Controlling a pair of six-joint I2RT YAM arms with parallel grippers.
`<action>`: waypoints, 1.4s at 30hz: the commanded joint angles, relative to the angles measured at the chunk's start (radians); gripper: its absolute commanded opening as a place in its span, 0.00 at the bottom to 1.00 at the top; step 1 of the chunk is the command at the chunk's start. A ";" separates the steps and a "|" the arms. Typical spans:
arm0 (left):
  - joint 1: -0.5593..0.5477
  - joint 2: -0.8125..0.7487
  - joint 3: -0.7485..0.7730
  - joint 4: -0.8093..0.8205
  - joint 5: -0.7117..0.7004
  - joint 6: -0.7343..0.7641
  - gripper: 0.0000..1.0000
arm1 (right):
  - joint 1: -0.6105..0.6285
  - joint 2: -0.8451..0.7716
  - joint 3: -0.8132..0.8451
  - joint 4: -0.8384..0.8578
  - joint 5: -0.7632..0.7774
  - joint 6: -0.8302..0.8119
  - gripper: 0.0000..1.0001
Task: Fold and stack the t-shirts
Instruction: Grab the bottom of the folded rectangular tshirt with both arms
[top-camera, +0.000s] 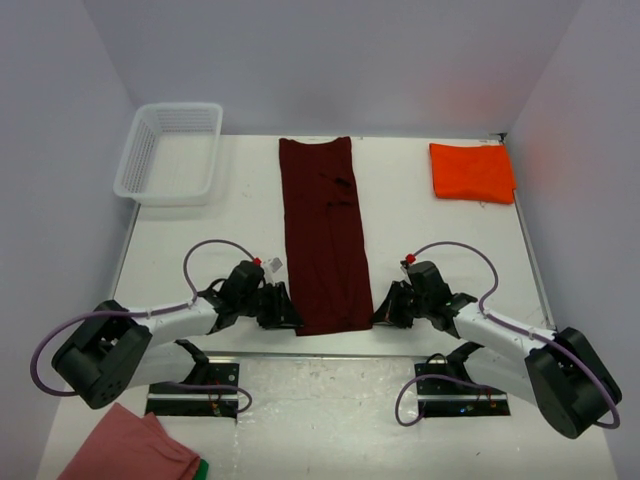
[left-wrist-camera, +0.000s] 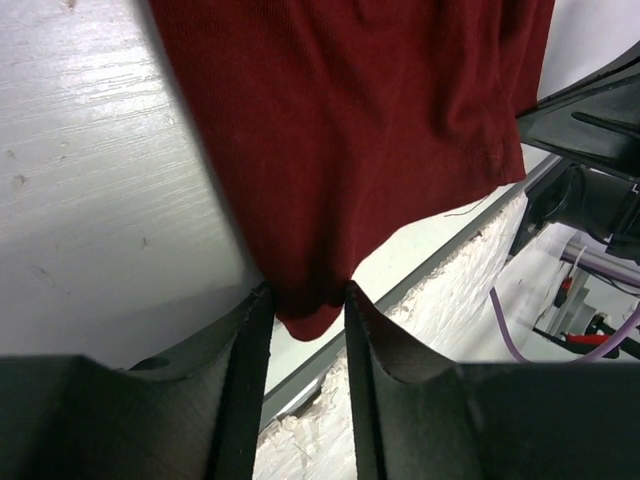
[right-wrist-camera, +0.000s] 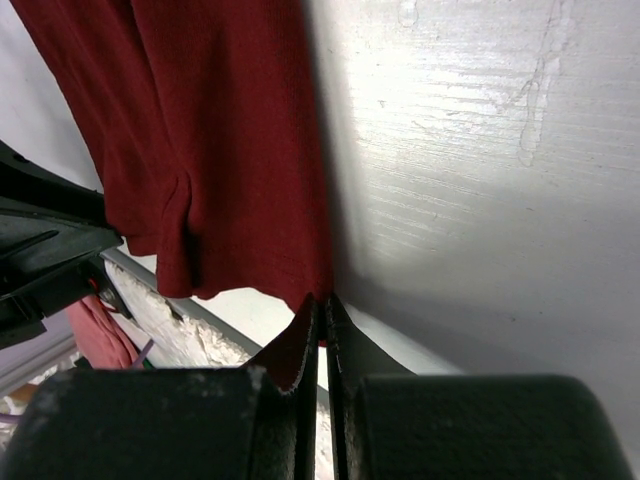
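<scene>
The dark maroon t-shirt (top-camera: 322, 240) lies folded into a long narrow strip down the middle of the table, its near end between my two grippers. My left gripper (top-camera: 288, 314) sits at its near left corner. In the left wrist view the jaws (left-wrist-camera: 307, 292) stand apart with the corner of the maroon t-shirt (left-wrist-camera: 350, 150) hanging between them. My right gripper (top-camera: 386, 314) is at the near right corner, and its fingers (right-wrist-camera: 325, 300) are pinched tight on the edge of the maroon t-shirt (right-wrist-camera: 220, 150). The bright orange-red t-shirt (top-camera: 472, 172) lies folded at the far right.
A white mesh basket (top-camera: 165, 195) stands at the far left corner. A salmon-pink cloth with a green edge (top-camera: 130, 448) lies below the table's near edge at the left. The table's front edge (left-wrist-camera: 440, 262) runs just under both grippers.
</scene>
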 joint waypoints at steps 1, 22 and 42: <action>-0.011 0.022 -0.017 0.067 0.021 -0.011 0.35 | 0.011 0.009 0.003 0.007 0.018 0.007 0.00; -0.027 -0.168 -0.145 0.023 0.067 -0.020 0.00 | 0.070 -0.057 0.010 -0.105 0.101 -0.028 0.00; -0.025 -0.306 -0.197 -0.158 0.046 0.008 0.00 | 0.130 -0.160 0.063 -0.312 0.293 0.041 0.00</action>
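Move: The left hand's half-open fingers already straddle the shirt's near left bottom corner, right at the pads and perhaps 1 cm low. The right hand already pinches the near right corner between its pads, about 17 cm to the right of the left hand and level with it. The table's front edge runs some 6 cm back of the left hand, and the shirt's far end lies about 45 cm ahead and 4 cm to the right. The left fingers close and pinch the maroon corner while easing slightly back and down, then drag it about 5 cm back towards the table's front edge and a little left, rising and dipping again on the way. The right hand keeps its pinch and follows some 2 cm back, then drifts nearly 2 cm to the right, its fingers tipping about 10 degrees steeper. ##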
